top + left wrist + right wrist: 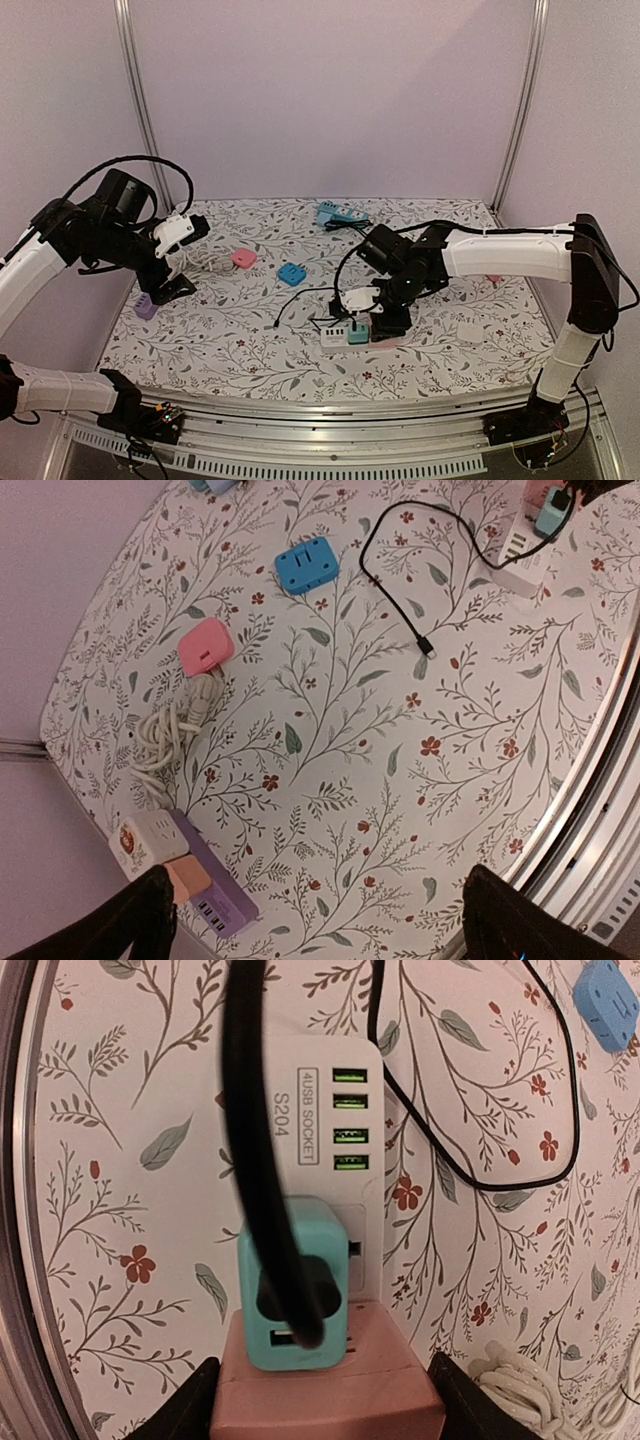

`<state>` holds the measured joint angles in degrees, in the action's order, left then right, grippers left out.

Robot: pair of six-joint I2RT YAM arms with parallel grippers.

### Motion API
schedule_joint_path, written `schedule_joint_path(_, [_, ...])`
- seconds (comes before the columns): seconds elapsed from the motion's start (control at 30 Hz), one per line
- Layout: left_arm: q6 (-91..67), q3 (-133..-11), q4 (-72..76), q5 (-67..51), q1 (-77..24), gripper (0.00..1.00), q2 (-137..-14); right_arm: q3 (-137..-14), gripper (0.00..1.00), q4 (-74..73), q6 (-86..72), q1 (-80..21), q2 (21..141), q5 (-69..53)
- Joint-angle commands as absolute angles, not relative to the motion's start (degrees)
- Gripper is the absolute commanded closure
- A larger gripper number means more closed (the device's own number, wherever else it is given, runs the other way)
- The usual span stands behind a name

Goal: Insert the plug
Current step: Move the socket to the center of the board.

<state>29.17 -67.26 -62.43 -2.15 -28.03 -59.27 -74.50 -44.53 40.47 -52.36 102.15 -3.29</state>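
A white power strip (330,1110) lies on the flowered table, near the front middle in the top view (335,337). A teal adapter (300,1250) sits in it, and a black cable (250,1110) runs from the adapter's face. Right beside the adapter stands a pink plug block (330,1390). My right gripper (325,1400) is shut on this plug, with a finger against each of its sides. My left gripper (315,920) hangs open over bare table at the left, nothing between its fingers.
A purple power strip (215,890) with a white and an orange block on it lies by the left finger. A coiled white cord (170,730), a pink cube (205,647) and a blue cube (306,565) lie further in. A teal strip (330,212) sits at the back.
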Motion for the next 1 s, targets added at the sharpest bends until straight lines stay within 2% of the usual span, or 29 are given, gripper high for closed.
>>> schedule_joint_path(0.0, [29.5,-66.9,-61.8,-3.0,-27.1,0.01,-58.8,-71.4,0.42,-45.2,33.8,-49.9,101.4,3.9])
schedule_joint_path(0.27, [29.5,-66.9,-61.8,-3.2,-26.9,0.00,-58.9,-65.4,0.39,-45.5,31.3,-43.7,97.0,8.0])
schedule_joint_path(0.63, [29.6,-67.8,-61.8,-3.3,-26.8,0.00,-59.7,-61.0,0.35,-45.9,38.6,-34.9,95.4,9.1])
schedule_joint_path(0.7, [29.5,-67.8,-61.8,-3.5,-26.8,0.00,-59.8,-61.6,0.31,-45.8,39.3,-33.3,95.2,8.7])
schedule_joint_path(0.77, [29.5,-67.9,-61.8,-3.6,-26.8,0.00,-59.9,-62.5,0.21,-45.9,39.7,-33.0,95.3,8.8])
schedule_joint_path(0.83, [29.5,-68.0,-61.8,-3.6,-26.8,0.00,-60.1,-63.5,0.03,-45.9,39.9,-32.9,95.3,7.8])
schedule_joint_path(0.97, [29.6,-68.2,-61.9,-3.5,-26.8,0.00,-60.3,-65.9,0.01,-46.2,39.2,-33.0,94.4,5.7])
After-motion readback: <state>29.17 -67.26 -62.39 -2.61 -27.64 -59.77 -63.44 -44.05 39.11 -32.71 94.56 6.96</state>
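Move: The right hand already grips the pink cube plugged into the white strip; the teal plug sits about 7 cm to its left, level ahead. The open spot it takes them to lies some 15 cm right and 7 cm ahead. A white square lies 22 cm right, level ahead; the black cable's free end is about 29 cm left and 2 cm ahead. From the left hand, the pink cube is about 43 cm right, level ahead, 16 cm below. Still gripping the pink cube, the right hand drags the white strip over the table to the right and forward, about 15 cm right and 7 cm ahead, towards the white square. It stays nearly level and turns some 25 degrees clockwise; near the end it sinks about 1 cm and the fingers open wide, letting go with the cube still between them. ##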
